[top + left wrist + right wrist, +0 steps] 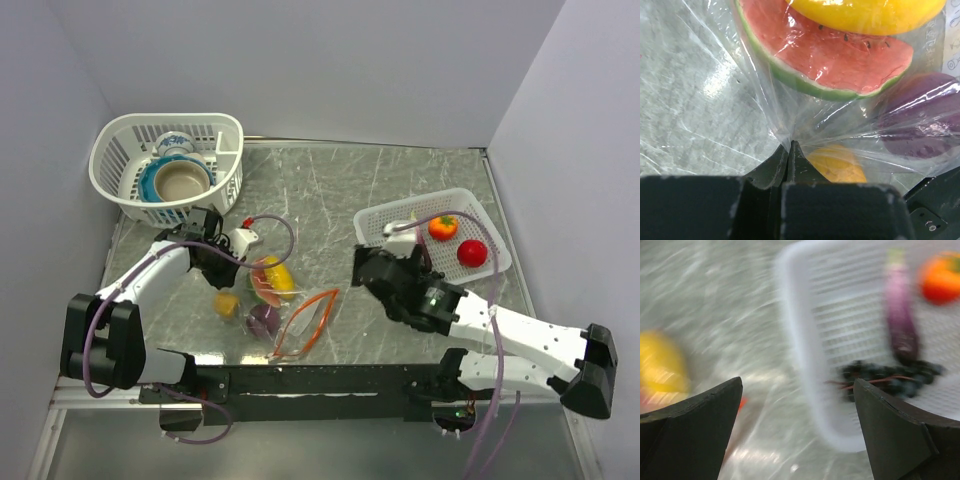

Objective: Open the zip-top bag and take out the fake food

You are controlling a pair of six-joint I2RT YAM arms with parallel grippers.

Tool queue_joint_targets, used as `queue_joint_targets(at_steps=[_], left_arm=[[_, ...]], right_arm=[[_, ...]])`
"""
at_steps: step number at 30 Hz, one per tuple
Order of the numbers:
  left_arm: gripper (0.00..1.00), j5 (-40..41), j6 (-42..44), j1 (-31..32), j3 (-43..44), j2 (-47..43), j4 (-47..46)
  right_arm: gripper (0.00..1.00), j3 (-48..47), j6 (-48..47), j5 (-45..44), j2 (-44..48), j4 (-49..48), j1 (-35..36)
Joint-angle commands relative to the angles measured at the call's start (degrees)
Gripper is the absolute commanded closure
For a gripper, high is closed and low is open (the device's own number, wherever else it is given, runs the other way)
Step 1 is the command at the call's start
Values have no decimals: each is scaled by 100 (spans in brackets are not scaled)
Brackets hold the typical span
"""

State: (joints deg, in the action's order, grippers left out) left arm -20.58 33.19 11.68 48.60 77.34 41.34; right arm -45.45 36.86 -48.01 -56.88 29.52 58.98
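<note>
The zip-top bag lies left of centre, its orange-red zip strip spread apart toward the right. My left gripper is shut on a pinch of the bag's clear plastic at its left corner. Inside the bag show a watermelon slice, a yellow piece, a purple one and an orange-yellow one. My right gripper hangs open and empty between the bag and the white basket. That basket holds a tomato, an orange fruit, an eggplant and grapes.
A taller white basket with blue-and-white bowls stands at the back left, just behind the left arm. Walls close the table at the left, back and right. The right wrist view is blurred.
</note>
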Motion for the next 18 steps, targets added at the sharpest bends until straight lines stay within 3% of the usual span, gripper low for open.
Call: queue_joint_targets(at_steps=[1,5,9,11,16,18], left_arm=[[99,-61,-32,-34,-122,18,-82],[99,45,-32,-35,-210,132,-275],[99,168,-32,-35,-333,211,-416],[99,212,-32,-43,-412,246,-469],[99,274,-32,-35,-457,273,-513],[99,256,-32,-35,-456,264,-522]], right_arm=[[0,27,-1048,46,-33,-1219,1175],[12,238,-1234,423,-550,-1860,1704],[38,212,-1181,617,-1297,-2213,1967],[45,134,-1207,713,-1753,-2467,1986],[46,-244,-1322,898,-2563,-2793,1994],[40,-359,-1410,986,-2880,-2899,1986]])
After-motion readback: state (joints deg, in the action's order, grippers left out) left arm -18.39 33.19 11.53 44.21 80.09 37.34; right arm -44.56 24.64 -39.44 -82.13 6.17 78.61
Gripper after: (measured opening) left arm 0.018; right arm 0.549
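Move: My right hand is empty over the near left side of the white basket. The bag's open orange-zip mouth lies about 11 cm to its left, 11 cm back and 16 cm below. At similar depth, the purple onion is some 20 cm left and 11 cm back, the yellow mango about 17 cm left and 3 cm back. My left hand still pinches the bag's far left corner; from it the mouth is roughly 13 cm right, 8 cm back and 5 cm lower. I swing my right hand back from the basket to the bag, about 15 cm left and 7 cm back, then steepen into a drop of some 9 cm over the zip mouth. On the way it turns about 30 degrees counter-clockwise and its wide-open fingers narrow to roughly half. My left hand keeps its pinch and lowers the corner about 3 cm. ##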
